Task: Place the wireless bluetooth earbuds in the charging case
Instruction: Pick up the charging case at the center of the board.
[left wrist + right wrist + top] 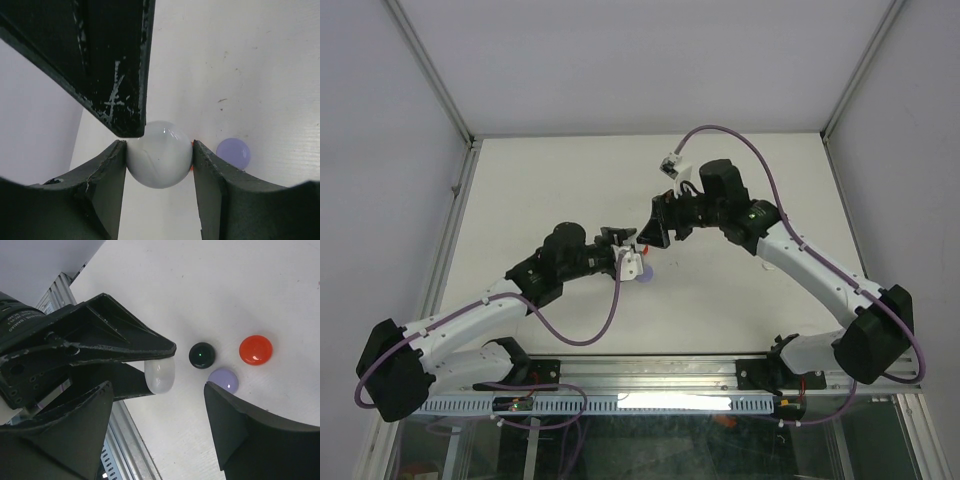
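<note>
My left gripper [159, 150] is shut on a white round charging case [159, 165], gripped by its sides and held above the table. In the top view this gripper [628, 258] is at the table's middle, and my right gripper [655, 228] is tip to tip with it. The right gripper [157, 390] is open, with the white case [160, 376] just beyond its fingertips. One right finger [120, 75] hangs over the case's upper left edge. A thin red sliver [192, 168] shows at the case's right side. I cannot make out any earbuds.
On the table below lie three more round cases: black with a green light [202, 355], red [256, 350] and lavender [223, 380]. The lavender one [233, 153] is just right of my left fingers. A metal rail [125, 440] runs along the near edge.
</note>
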`<state>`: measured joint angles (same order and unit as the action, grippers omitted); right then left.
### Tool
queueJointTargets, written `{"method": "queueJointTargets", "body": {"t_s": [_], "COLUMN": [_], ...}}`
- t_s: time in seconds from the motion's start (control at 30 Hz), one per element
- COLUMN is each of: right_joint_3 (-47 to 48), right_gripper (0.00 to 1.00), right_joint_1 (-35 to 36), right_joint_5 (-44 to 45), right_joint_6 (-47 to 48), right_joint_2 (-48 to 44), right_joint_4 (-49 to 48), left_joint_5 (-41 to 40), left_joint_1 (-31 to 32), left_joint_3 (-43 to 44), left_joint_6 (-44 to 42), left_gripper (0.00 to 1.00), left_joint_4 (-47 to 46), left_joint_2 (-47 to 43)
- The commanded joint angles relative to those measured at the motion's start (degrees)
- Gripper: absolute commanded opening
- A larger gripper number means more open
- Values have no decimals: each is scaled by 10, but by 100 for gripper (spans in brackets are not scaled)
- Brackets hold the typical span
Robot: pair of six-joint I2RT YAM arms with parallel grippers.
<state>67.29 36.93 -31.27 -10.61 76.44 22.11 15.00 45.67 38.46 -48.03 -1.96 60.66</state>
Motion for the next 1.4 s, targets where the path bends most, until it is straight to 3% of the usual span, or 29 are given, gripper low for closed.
{"method": "queueJointTargets", "body": {"t_s": [0.0, 0.5, 0.8, 0.9, 1.03, 1.1, 1.37], "right_joint_3": [9, -20, -27, -27, -29, -33, -64], "right_gripper": [75, 55, 37, 27, 7, 2, 0], "right_joint_1": [-4, -8, -8, -8, -10, -13, -43], "right_joint_5": [-41, -106, -127, -133, -139, -139, -131], "right_joint_6": [-13, -21, -29, -29, -29, -29, -41], "right_joint_2": [6, 41, 51, 49, 44, 38, -17], "right_joint_4": [-50, -87, -108, -112, -113, -117, -165], "left_joint_5": [9, 12, 28, 24, 17, 10, -28], "left_joint_1": [14, 28, 29, 29, 29, 29, 28], "left_joint_3": [-2, -5, -4, -6, -6, -8, -13], "left_joint_6": [-22, -17, -2, 0, 5, 9, 80], "left_gripper": [45, 46, 47, 49, 54, 58, 74], "left_joint_4": [-40, -45, -47, -47, -47, -47, -83], "left_joint_2": [-18, -21, -17, -18, -23, -25, -40]}}
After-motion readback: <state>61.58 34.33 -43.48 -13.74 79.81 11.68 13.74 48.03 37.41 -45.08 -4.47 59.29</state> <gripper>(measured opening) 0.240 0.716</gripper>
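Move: The left hand already holds the charging case in the air, right between its pads. From the open right hand, the case is roughly 3 cm to the left and 3 cm lower, about level front to back. Some 23 cm below the right hand on the board, the purple disc lies level and 2 cm left, the black disc level and 8 cm left, and the red disc about 6 cm ahead and 4 cm left. The right fingers close on the charging case and pinch it across its thickness, after the right hand eases down about 2.5 cm and left about 2 cm, turning some 10 degrees. The left hand shifts back and right by a centimetre and holds the case there, then opens its fingers and lets go once the right grip is shut. ##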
